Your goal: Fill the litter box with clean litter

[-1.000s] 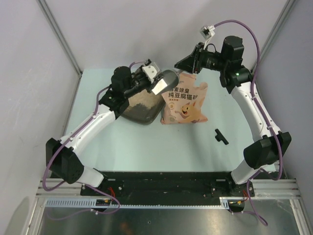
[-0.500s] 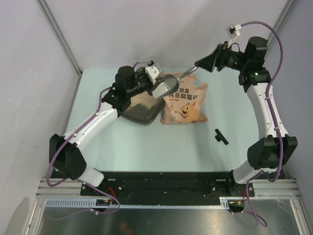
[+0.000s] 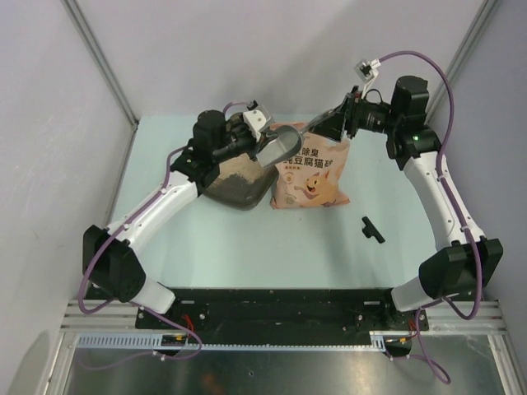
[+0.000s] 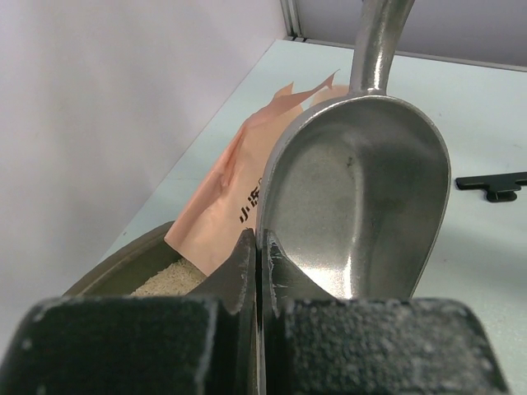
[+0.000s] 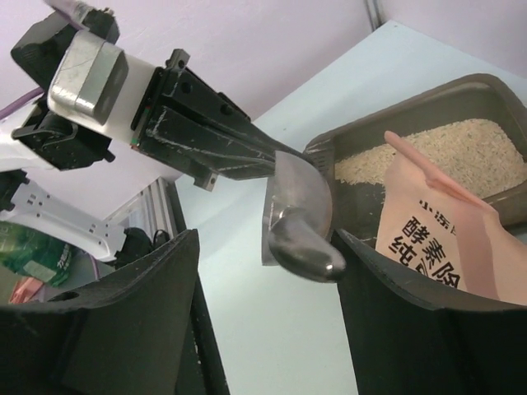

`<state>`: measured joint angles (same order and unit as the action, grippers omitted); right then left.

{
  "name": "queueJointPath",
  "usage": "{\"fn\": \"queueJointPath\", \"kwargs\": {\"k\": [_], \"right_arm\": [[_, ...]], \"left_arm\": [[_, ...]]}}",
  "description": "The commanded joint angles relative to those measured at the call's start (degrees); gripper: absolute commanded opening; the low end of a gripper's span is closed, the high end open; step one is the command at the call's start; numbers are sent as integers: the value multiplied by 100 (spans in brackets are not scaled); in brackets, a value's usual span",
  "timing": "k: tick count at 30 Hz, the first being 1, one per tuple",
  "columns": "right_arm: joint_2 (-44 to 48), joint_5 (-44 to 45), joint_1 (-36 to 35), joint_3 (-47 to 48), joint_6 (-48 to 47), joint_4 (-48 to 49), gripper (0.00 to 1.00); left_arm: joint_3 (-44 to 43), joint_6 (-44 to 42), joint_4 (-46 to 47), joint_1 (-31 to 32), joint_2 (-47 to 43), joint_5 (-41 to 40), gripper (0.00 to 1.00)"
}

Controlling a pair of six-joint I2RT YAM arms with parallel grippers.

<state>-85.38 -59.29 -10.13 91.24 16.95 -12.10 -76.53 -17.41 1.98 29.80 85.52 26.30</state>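
The dark litter box (image 3: 216, 191) sits at the back left with pale clean litter (image 3: 239, 169) in it, also visible in the right wrist view (image 5: 436, 152). My left gripper (image 3: 265, 141) is shut on the bowl rim of the grey metal scoop (image 3: 284, 144), high above the table. In the left wrist view the scoop bowl (image 4: 362, 189) holds only a dusty film. My right gripper (image 3: 319, 127) is open, and the scoop's handle end (image 5: 306, 247) lies between its fingers without contact. The pink litter bag (image 3: 311, 173) lies to the right of the box.
A small black clip (image 3: 372, 229) lies on the pale green table to the right of the bag. Grey walls close in the back and both sides. The bag's torn top (image 4: 284, 95) points toward the back wall.
My left gripper has shut on the scoop's bowl while my right gripper opened and let go of the handle. The right gripper drew back to the right, then returned around the handle end.
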Motion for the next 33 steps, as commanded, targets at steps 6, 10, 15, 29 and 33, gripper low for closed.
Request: {"fn": "queueJointPath", "kwargs": {"k": [6,10,15,29,33], "right_arm": [[-92,392,-68,52,344,639,53],[-92,365,-173,17,213,542,47],[-66,462,-244,8,54,393,45],[-119,585,-340,17,-210,155,38],[-136,611,-358,34,-219,164,35]], "left_arm": [[-266,141,215,-27,-88,226,0],[-283,159,215,-27,-79,226,0],[-301,168,215,-27,-44,261,0],[-292,212,215,-36,-61,296,0],[-310,212,215,-27,-44,314,0]]}}
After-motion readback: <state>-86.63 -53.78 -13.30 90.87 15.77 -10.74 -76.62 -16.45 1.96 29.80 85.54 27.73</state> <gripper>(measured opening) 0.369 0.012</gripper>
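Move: The metal scoop's handle is almost at the right hand: its middle is about 1 cm ahead of the point between the open fingers, 2 cm to the left and level in height. The litter bag stands some 7 cm ahead, 4 cm left and 25 cm below; the litter box is about 17 cm ahead, 24 cm left and 35 cm down. From the left hand, which already pinches the bowl's rim, that handle is about 14 cm right, 2 cm ahead and 8 cm higher. The scoop's handle is brought between the right fingers: the right hand eases forward about 1 cm to line up with it, then slides left about 1.5 cm along it towards the bowl, sinking nearly 1 cm late on. Meanwhile those fingers close to roughly half their starting gap, though a firm grip isn't evident. The left hand stays put, keeping its pinch on the rim. ##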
